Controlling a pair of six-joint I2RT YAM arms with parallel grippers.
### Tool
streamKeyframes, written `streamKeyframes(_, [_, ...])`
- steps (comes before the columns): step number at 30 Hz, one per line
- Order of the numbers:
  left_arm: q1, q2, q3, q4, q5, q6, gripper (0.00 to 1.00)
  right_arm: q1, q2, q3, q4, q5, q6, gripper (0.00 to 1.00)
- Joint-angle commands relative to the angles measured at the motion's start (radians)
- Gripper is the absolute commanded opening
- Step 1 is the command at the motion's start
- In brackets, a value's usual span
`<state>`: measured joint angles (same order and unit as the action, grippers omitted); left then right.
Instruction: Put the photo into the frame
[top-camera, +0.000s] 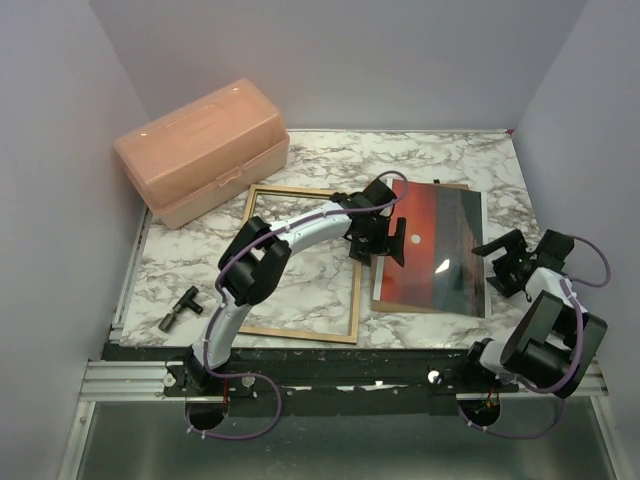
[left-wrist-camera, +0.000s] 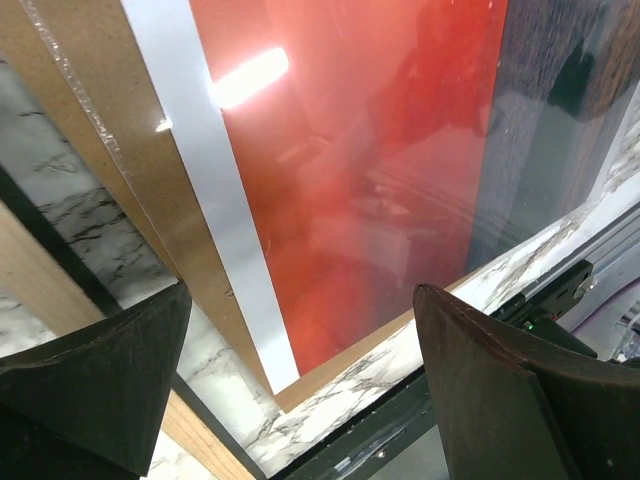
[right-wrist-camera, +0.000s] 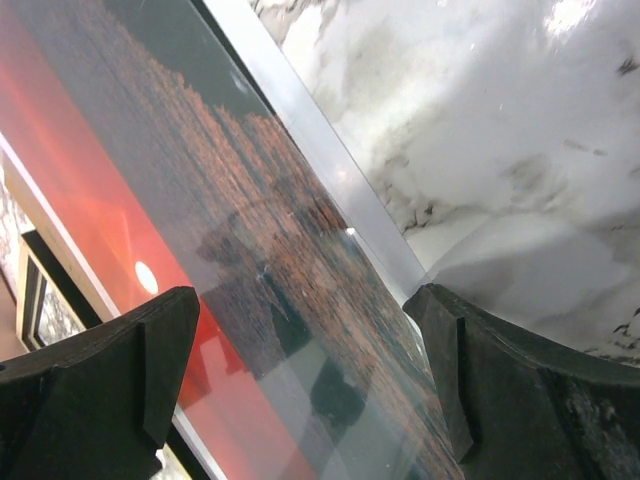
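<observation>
The photo (top-camera: 437, 250), a red sunset over dark water with a white border, lies face up on a brown backing board (top-camera: 400, 308) at the table's right. The frame (top-camera: 300, 335) lies left of it with its tan wood back up, nothing inside it. My left gripper (top-camera: 388, 243) hovers open over the photo's left edge. In the left wrist view the photo (left-wrist-camera: 370, 150) and board (left-wrist-camera: 130, 180) show between the spread fingers of the left gripper (left-wrist-camera: 300, 300). My right gripper (top-camera: 503, 265) stands open at the photo's right edge; the right wrist view shows the photo (right-wrist-camera: 200, 200) under the right gripper (right-wrist-camera: 300, 300).
A pink plastic box (top-camera: 205, 150) sits at the back left, close to the frame's far corner. A small black T-shaped tool (top-camera: 182, 308) lies near the front left. Grey walls close in the marble table (top-camera: 470, 155) on three sides.
</observation>
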<state>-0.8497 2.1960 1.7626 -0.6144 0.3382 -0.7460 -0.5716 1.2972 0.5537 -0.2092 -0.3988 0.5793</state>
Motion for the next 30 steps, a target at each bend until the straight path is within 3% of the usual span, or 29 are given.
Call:
streamKeyframes(1, [-0.004, -0.085, -0.011, 0.182, 0.134, -0.046, 0.93, 0.021, -0.039, -0.055, -0.215, -0.194, 0.031, 0.99])
streamKeyframes(14, [0.009, -0.213, -0.044, 0.153, 0.147, -0.019, 0.92, 0.021, -0.115, -0.053, -0.256, -0.262, 0.033, 0.99])
streamKeyframes(30, [0.086, -0.448, -0.34, 0.14, -0.005, -0.018, 0.92, 0.077, -0.194, -0.056, -0.263, -0.365, 0.085, 0.99])
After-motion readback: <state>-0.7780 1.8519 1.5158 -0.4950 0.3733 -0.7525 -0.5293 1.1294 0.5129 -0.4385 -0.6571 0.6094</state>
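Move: At the clear sheet's right edge, the right hand has the sheet's middle about 15 cm to its left, 5 cm ahead and 2 cm below; the photo under it is centred some 14 cm left, 5 cm ahead. The left hand, by the sheet's left edge, has that middle about 9 cm to its right, 1 cm back and 4 cm below, with the photo's 10 cm right and 1 cm back; the empty frame is centred some 22 cm left, 5 cm back. Pushing along the clear sheet's right edge with its rear finger, the right hand sweeps some 7 cm left towards the frame, drawing back and rising about 3 cm while its left side rolls up some 15 degrees. The open left hand lifts about 11 cm clear of the sheet's left edge, then swings roughly 4 cm left towards the frame and begins to sink. Both grippers stay open. ##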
